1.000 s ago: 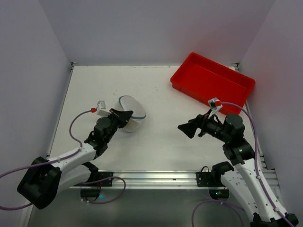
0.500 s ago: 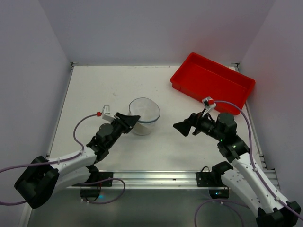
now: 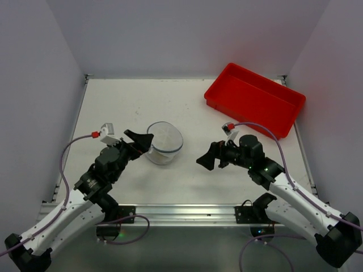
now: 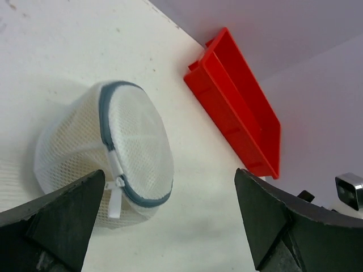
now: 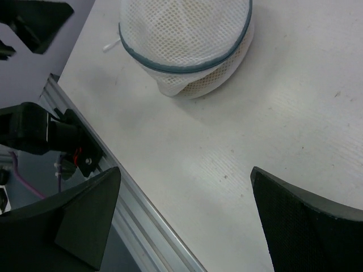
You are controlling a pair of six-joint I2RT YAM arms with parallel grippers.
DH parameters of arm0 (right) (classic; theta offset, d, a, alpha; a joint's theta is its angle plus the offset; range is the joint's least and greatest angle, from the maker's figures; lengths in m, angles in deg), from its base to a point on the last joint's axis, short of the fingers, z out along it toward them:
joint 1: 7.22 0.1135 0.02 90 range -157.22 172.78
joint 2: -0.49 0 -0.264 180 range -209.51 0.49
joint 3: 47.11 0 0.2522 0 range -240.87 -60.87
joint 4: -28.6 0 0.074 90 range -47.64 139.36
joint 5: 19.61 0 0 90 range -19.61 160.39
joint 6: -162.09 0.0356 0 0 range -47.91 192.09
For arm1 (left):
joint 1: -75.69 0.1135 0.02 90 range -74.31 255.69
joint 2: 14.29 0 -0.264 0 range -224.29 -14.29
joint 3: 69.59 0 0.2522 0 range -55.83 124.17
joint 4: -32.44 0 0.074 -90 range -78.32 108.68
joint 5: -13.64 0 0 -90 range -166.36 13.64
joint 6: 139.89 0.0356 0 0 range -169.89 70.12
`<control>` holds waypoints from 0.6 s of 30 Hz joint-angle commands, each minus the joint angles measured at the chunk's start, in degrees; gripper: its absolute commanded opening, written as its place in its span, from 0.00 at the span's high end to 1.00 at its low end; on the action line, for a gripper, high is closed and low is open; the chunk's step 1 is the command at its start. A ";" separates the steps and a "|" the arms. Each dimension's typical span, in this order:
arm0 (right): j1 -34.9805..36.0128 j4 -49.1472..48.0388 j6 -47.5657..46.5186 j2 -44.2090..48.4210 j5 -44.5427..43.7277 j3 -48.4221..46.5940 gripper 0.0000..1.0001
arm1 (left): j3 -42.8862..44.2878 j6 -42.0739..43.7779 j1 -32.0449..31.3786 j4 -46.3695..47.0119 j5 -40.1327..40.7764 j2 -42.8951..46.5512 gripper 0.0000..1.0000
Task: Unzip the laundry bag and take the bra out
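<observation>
The laundry bag (image 3: 164,143), a round white mesh drum with a grey-blue rim zipper, rests on the table between the arms. In the left wrist view the laundry bag (image 4: 110,150) lies tilted, its white zipper pull (image 4: 115,199) hanging by the left finger. My left gripper (image 3: 140,142) stands open just left of the bag, nothing between its fingers (image 4: 170,173). My right gripper (image 3: 206,159) is open and empty, off to the bag's right. In the right wrist view the laundry bag (image 5: 187,39) sits ahead of my right gripper (image 5: 186,169). The bra is hidden by the mesh.
A red rectangular tray (image 3: 254,99) sits at the back right, its long side wall (image 4: 238,107) showing in the left wrist view. The table's metal front rail (image 5: 108,170) runs close under the right gripper. White walls enclose the table.
My left gripper has opened and let go of the bag, then drawn back left. The bag shifted right and settled on the table. My right gripper moved left toward it.
</observation>
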 commanded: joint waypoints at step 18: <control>8.72 -3.53 -0.82 -5.57 -5.27 -4.72 0.01 | 24.75 31.76 25.03 -7.54 -33.90 -38.58 0.01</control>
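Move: The laundry bag stands about 4 cm ahead of my left hand, some 7 cm to its right and roughly 12 cm lower. Its zip pull hangs on the bag's near-left side, around 3 cm ahead of that hand, 2 cm right and 9 cm below. From my right hand the bag is some 8 cm ahead, 17 cm to the left and 10 cm down; the red bin is about 30 cm ahead and 21 cm right. I lift my open left hand barely 2 cm, then swing it about 8 cm forward and down, drifting some 4 cm left, to the bag's far-left rim. On the way its left side rolls up nearly 30 degrees and the fingers tip down, staying wide open. My right hand, also open, edges about 3 cm left towards the bag and slightly back. ##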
